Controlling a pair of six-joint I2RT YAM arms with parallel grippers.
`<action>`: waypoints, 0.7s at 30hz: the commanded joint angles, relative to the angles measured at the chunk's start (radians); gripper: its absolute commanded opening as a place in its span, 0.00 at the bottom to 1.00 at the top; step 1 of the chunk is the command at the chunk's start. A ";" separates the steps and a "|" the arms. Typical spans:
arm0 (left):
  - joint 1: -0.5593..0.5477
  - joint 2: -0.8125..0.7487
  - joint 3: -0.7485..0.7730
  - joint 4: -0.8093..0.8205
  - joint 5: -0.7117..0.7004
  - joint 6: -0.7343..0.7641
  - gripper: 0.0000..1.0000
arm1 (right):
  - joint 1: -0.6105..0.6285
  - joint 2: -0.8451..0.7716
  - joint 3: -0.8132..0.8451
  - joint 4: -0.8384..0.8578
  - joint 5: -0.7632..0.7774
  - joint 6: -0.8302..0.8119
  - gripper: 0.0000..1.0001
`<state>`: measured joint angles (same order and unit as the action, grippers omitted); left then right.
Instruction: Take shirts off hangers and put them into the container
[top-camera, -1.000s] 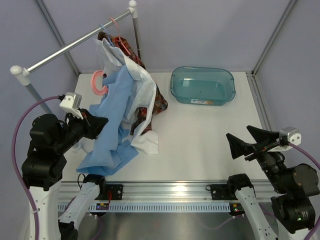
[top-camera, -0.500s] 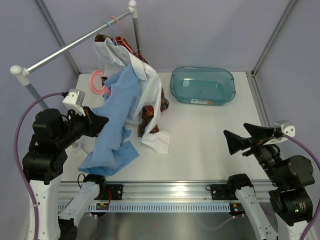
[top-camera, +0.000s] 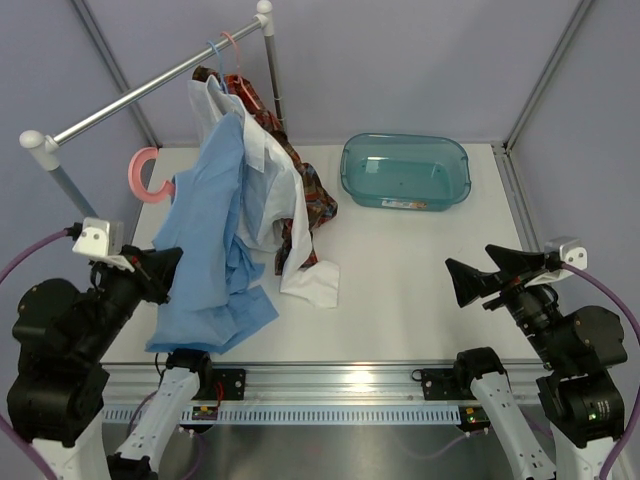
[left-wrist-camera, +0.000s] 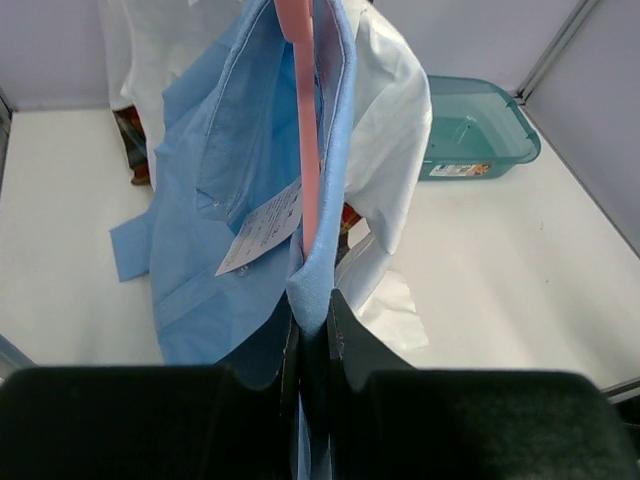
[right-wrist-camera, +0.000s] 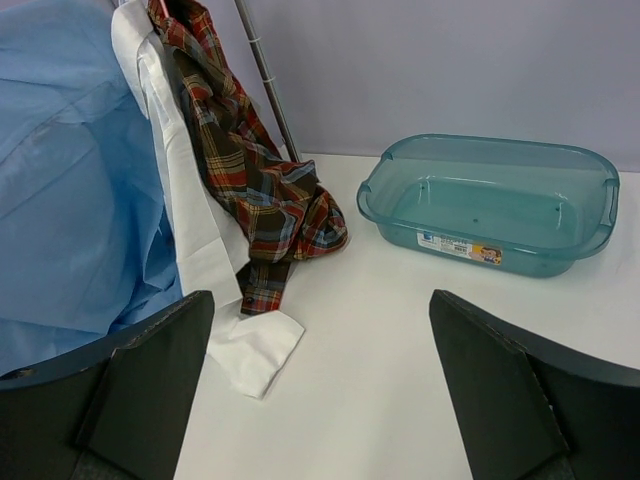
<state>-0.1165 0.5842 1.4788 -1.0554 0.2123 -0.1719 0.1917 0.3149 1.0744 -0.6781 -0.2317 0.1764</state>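
Observation:
My left gripper (top-camera: 170, 262) (left-wrist-camera: 312, 300) is shut on a fold of the light blue shirt (top-camera: 215, 225) (left-wrist-camera: 235, 170). That shirt hangs stretched from a pink hanger (top-camera: 145, 170) (left-wrist-camera: 302, 120) which is off the rail and still inside it. The white shirt (top-camera: 272, 190) (right-wrist-camera: 185, 200) and the plaid shirt (top-camera: 318, 203) (right-wrist-camera: 270, 190) hang from hangers (top-camera: 222, 48) on the rail, their tails on the table. The teal container (top-camera: 405, 200) (right-wrist-camera: 490, 150) (left-wrist-camera: 470, 160) stands empty at the back right. My right gripper (top-camera: 462, 285) (right-wrist-camera: 320, 300) is open, over bare table, well apart from the shirts.
The silver rail (top-camera: 140, 95) runs diagonally across the back left on white-capped posts, with one upright (right-wrist-camera: 262, 75) just behind the plaid shirt. A white paper tag (left-wrist-camera: 260, 230) dangles inside the blue shirt. Frame posts stand at the table's back corners.
My left arm has pulled back toward the near left, dragging the blue shirt and its pink hanger leftward, away from the white shirt. The right gripper has shifted only slightly.

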 joint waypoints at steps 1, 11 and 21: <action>-0.003 -0.046 0.051 0.077 0.038 0.052 0.00 | 0.009 0.026 0.025 0.009 -0.041 0.003 0.99; -0.003 -0.023 0.222 0.175 0.324 0.092 0.00 | 0.009 0.049 0.065 0.017 -0.060 0.014 0.99; -0.003 0.221 0.348 0.186 0.717 0.011 0.00 | 0.009 0.095 0.133 0.012 -0.052 -0.023 0.99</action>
<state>-0.1165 0.6991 1.8305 -0.9630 0.7662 -0.1139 0.1917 0.3855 1.1660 -0.6777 -0.2737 0.1761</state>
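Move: The left hand already holds the blue shirt and its pink hanger, off the rail; the container it is bound for lies about 43 cm ahead, 49 cm right and 33 cm below. The white shirt hangs some 29 cm ahead, 13 cm right and 18 cm below, the plaid shirt about 36 cm ahead, 18 cm right and 20 cm below. From the open right hand, the blue shirt's middle is roughly 47 cm left, 15 cm ahead and 18 cm lower. Keeping its pinch, the left hand lifts the blue shirt 11 cm, drawing back and right, turning 30 degrees clockwise. ##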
